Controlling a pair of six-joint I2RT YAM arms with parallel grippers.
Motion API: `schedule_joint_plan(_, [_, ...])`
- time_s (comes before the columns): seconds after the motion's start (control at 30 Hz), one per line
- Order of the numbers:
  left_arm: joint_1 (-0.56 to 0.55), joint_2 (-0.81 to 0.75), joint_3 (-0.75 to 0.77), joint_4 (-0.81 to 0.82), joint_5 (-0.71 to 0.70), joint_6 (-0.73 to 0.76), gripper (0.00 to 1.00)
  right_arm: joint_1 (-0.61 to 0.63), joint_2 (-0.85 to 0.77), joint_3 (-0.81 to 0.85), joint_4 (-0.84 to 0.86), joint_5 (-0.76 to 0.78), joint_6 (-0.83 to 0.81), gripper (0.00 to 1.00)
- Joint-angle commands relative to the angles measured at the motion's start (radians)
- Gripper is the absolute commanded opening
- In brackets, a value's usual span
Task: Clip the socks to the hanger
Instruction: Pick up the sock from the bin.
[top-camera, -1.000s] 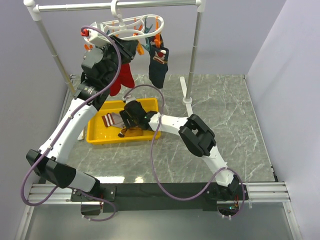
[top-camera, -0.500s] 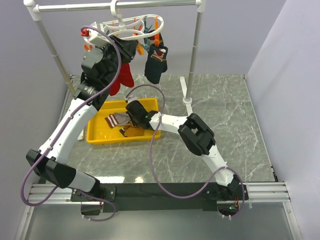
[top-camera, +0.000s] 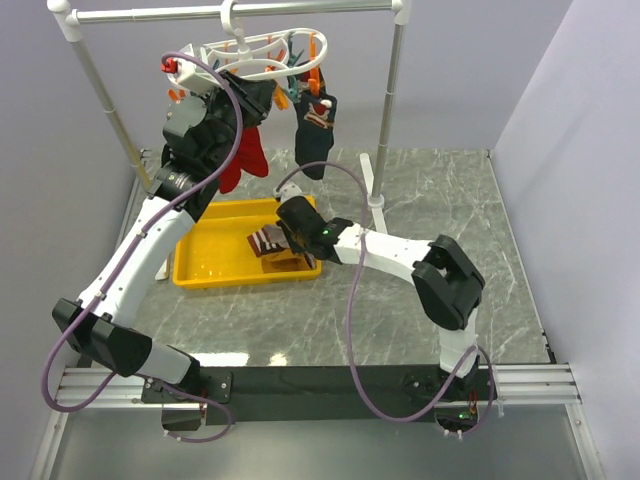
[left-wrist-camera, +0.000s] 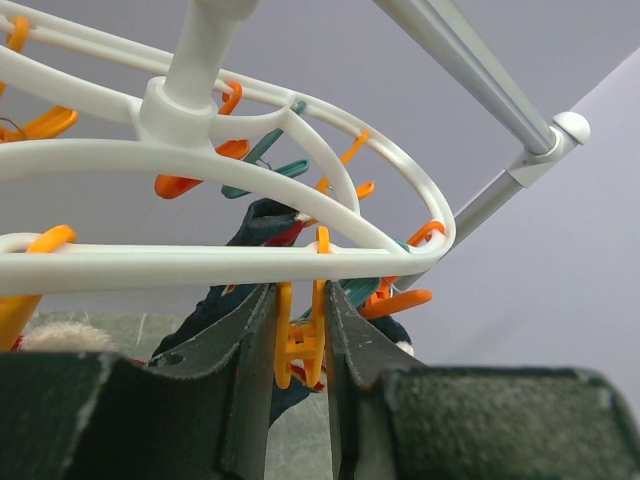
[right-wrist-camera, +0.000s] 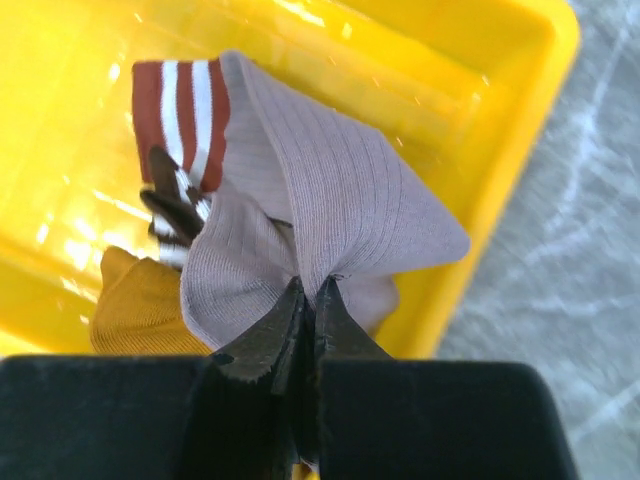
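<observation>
The white oval hanger (top-camera: 262, 68) hangs by its hook from the rail, with orange and teal clothespins under its ring (left-wrist-camera: 200, 265). My left gripper (left-wrist-camera: 300, 335) is shut on an orange clothespin (left-wrist-camera: 298, 345) just below the ring. A red sock (top-camera: 240, 160) and a dark sock (top-camera: 318, 135) hang from the hanger. Over the yellow tray (top-camera: 200, 272), my right gripper (right-wrist-camera: 308, 292) is shut on a fold of a grey-beige sock (right-wrist-camera: 345, 190) with a dark red and white striped cuff (right-wrist-camera: 180, 115). A mustard sock (right-wrist-camera: 135, 310) lies beneath it in the tray.
The white stand's right pole (top-camera: 388, 110) and its foot (top-camera: 375, 205) rise just right of the tray. The left pole (top-camera: 105, 95) stands behind my left arm. The tray's wall (right-wrist-camera: 500, 170) borders grey marble tabletop (top-camera: 450, 200).
My right gripper has shut on the grey-beige sock and drawn it to the right end of the tray, bunching it. The left gripper has stayed on its clothespin.
</observation>
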Motion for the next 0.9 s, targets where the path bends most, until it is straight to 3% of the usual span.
schedule_joint_plan(0.0, [0.007,-0.014,-0.001,0.071,-0.007,0.006,0.27,-0.013,-0.047,-0.052,-0.102,0.027,0.018,0.0])
schedule_joint_plan(0.2, [0.01,-0.011,-0.01,0.081,-0.005,0.002,0.27,-0.03,-0.051,-0.085,-0.141,-0.013,0.04,0.04])
schedule_joint_plan(0.4, [0.016,-0.016,-0.018,0.082,-0.011,0.006,0.27,-0.032,-0.048,0.023,-0.192,-0.099,0.038,0.5])
schedule_joint_plan(0.5, [0.022,-0.016,-0.018,0.084,-0.011,0.006,0.27,-0.036,-0.094,0.052,-0.169,-0.128,-0.005,0.61])
schedule_joint_plan(0.7, [0.035,-0.02,-0.033,0.096,-0.008,0.002,0.27,-0.048,-0.113,0.119,-0.071,-0.214,-0.118,0.64])
schedule_joint_plan(0.87, [0.039,-0.028,-0.044,0.102,-0.008,-0.001,0.27,-0.051,0.017,0.256,-0.072,-0.329,-0.167,0.6])
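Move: The right hand already grips a fold of the grey sock; its destination is the bin's right end, about 3 cm to its right, level fore and aft and some 8 cm below. The striped cuff lies roughly 4 cm ahead, 6 cm left and 8 cm down; the brown sock 3 cm left, 1 cm back and equally low. From the left hand, that end lies about 7 cm back, 4 cm right and 46 cm below. Rightward, with some down and back, the right hand carries the fold about 5 cm towards the bin's right end, then opens and lets go of the grey sock. It climbs clear with open fingers, some 10 cm up and 6 cm left, turning roughly 15 degrees counter-clockwise. The left hand keeps its orange clip and eases about 2 cm down, left and forward. ##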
